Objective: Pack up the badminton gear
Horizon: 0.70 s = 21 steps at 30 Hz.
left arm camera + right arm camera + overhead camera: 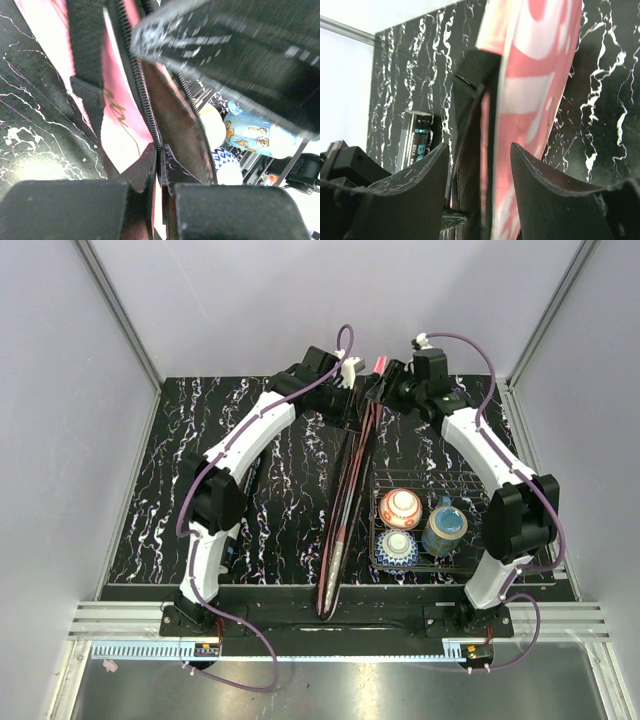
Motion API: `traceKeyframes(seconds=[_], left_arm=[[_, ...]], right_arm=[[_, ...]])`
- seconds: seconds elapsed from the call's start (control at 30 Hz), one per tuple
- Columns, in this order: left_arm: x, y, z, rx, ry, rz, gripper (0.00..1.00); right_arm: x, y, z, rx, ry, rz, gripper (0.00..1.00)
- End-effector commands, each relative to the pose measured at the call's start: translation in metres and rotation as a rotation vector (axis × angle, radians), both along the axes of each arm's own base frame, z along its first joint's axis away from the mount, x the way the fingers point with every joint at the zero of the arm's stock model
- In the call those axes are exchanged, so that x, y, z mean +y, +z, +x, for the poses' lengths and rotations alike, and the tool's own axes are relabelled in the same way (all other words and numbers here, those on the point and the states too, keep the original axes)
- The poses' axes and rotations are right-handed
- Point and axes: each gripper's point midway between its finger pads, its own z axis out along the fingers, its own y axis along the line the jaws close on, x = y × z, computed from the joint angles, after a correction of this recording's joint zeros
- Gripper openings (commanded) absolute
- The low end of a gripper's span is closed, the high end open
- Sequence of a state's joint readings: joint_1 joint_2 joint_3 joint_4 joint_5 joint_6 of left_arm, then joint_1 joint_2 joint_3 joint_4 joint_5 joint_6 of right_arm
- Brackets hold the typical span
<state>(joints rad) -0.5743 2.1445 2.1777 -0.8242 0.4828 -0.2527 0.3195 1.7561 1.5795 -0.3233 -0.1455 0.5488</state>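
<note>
The long pink and black racket cover (345, 510) lies down the middle of the table, its far end raised between both grippers. My left gripper (352, 395) is shut on the cover's zipper edge (150, 125), pinched between its tips (161, 150). My right gripper (387, 390) is open, and its fingers (480, 146) straddle the cover's pink side (530, 90) and black zipper edge without pressing it. A long black tube (417, 142) lies flat on the table to the left, beneath my left arm (245, 440).
A black wire basket (470, 485) at the right holds two patterned bowls (401, 508) (397, 548) and a blue cup (444, 527). The left wrist view shows them close beside the cover (250, 132). Metal rails run along the table's sides.
</note>
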Motion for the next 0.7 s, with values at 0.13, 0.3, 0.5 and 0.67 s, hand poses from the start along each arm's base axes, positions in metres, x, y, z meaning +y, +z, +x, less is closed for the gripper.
traceKeyframes(seconds=[0.13, 0.3, 0.5, 0.67], left_arm=[[-0.005, 0.053, 0.0, -0.119, 0.01, -0.09, 0.0], [-0.004, 0.048, 0.002, -0.119, 0.023, -0.074, 0.0], [-0.003, 0.042, 0.003, -0.112, 0.024, -0.063, 0.0], [-0.002, 0.042, 0.003, -0.108, 0.021, -0.065, 0.0]], right_arm=[[0.003, 0.086, 0.002, -0.191, 0.102, 0.113, 0.39], [-0.008, 0.081, 0.014, -0.179, 0.044, 0.08, 0.39], [-0.014, 0.069, 0.013, -0.156, 0.022, 0.058, 0.3], [-0.022, 0.061, 0.017, -0.148, 0.003, 0.039, 0.23]])
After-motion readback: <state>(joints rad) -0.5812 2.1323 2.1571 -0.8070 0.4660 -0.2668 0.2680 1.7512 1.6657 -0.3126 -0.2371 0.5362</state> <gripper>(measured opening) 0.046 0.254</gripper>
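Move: The far, upper end of the racket bag's open mouth, where the black strap is sewn on, lies about 4 cm ahead of the right hand, neither left nor right of it, and some 3 cm higher. The orange bowl is roughly 24 cm back and 9 cm right of this hand, the mug about 28 cm back and 20 cm right, both some 20 cm lower. From the left hand, that mouth end is about 10 cm ahead, 4 cm right and 5 cm up. The racket bag's zipper edge stays pinched in the left hand's shut fingers, which hold nearly in place. The right hand, empty and half open, climbs about 5 cm alongside the mouth towards its strapped upper end, easing slightly forward and tipping up some 5 degrees, then hovers while its fingers close to a much narrower gap; whether they touch the fabric can't be seen. ##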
